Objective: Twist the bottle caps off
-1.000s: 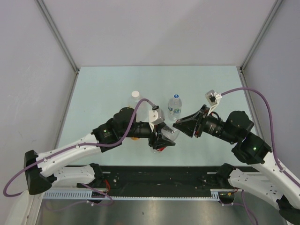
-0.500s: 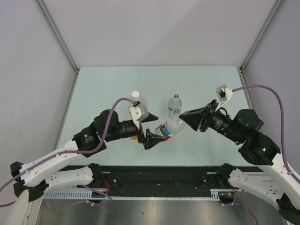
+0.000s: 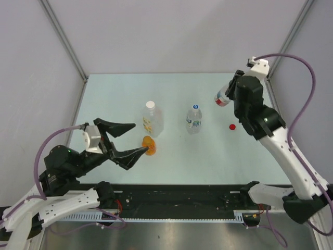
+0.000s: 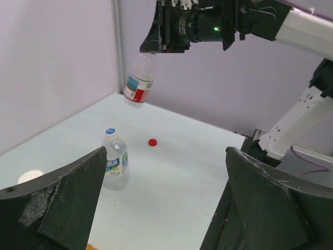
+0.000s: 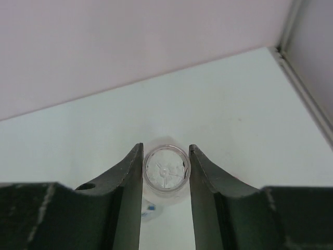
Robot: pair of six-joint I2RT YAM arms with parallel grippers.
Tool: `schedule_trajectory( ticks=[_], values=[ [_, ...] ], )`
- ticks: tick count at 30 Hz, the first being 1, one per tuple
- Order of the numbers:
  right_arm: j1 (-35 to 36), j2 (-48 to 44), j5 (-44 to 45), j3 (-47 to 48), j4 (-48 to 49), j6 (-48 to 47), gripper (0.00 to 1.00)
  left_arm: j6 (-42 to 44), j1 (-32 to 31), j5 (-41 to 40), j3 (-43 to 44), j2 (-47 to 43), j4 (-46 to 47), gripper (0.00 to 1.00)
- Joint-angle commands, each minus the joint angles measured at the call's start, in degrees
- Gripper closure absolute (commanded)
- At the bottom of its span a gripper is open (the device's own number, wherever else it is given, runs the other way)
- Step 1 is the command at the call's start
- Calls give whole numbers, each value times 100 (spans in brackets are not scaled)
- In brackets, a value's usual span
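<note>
My right gripper [image 3: 229, 92] is raised at the back right, shut on the neck of the small red-labelled bottle [image 3: 222, 98], which hangs below it above the table. In the right wrist view the bottle's open, capless mouth [image 5: 166, 170] sits between the fingers of the right gripper [image 5: 165, 148]. The red cap [image 3: 232, 126] lies loose on the table. The blue-capped bottle [image 3: 193, 119] and the large white-capped bottle [image 3: 152, 119] stand upright mid-table. My left gripper [image 3: 141, 137] is wide open and empty at the near left.
A small orange object [image 3: 149, 146] lies on the table beside my left gripper's lower fingertip. Grey walls close in the table on the left, back and right. The dark rail [image 3: 177, 198] with the arm bases runs along the near edge.
My left gripper has opened and drawn back to the near left. My right arm has carried the red-labelled bottle up to the back right. The red cap now lies on the table.
</note>
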Motion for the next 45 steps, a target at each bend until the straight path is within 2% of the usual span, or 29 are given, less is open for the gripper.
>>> schedule_trajectory(
  ticks=[1, 2, 9, 15, 22, 35, 45],
  values=[
    [-1176, 735, 108, 209, 76, 370, 100, -82, 5, -742, -356, 24, -48, 0],
    [-1596, 894, -242, 287, 85, 512, 100, -135, 5, -821, -444, 6, -13, 0],
    [-2197, 2134, -369, 368, 462, 593, 100, -320, 5, -1393, -629, -187, 5, 0],
    [-2294, 2740, -316, 139, 1331, 268, 100, -346, 5, -1402, -928, -328, 180, 0],
    [-2198, 3373, 52, 51, 1702, -154, 100, -416, 13, -1332, -998, -161, 84, 0],
    [-2233, 3928, 62, -90, 1755, -5, 100, -469, 13, -1332, -1183, -143, 57, 0],
    [-2259, 3884, -44, -292, 1755, 65, 100, -443, 5, -1332, -1262, -135, 128, 0]
  ],
)
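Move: The right hand grips the uncapped bottle high up; its bare table spot is about 17 cm ahead, 10 cm right and 40 cm below, with the loose red cap 7 cm nearer than the spot. The blue-capped bottle stands 9 cm ahead of this hand and 8 cm left. From the left hand, the orange jar is roughly 20 cm ahead, 2 cm right and 37 cm below, the white-capped bottle 8 cm beyond the jar and 2 cm farther right. Right lowers its held bottle about 23 cm, forward-right, beyond the red cap; open left sinks towards the jar. ##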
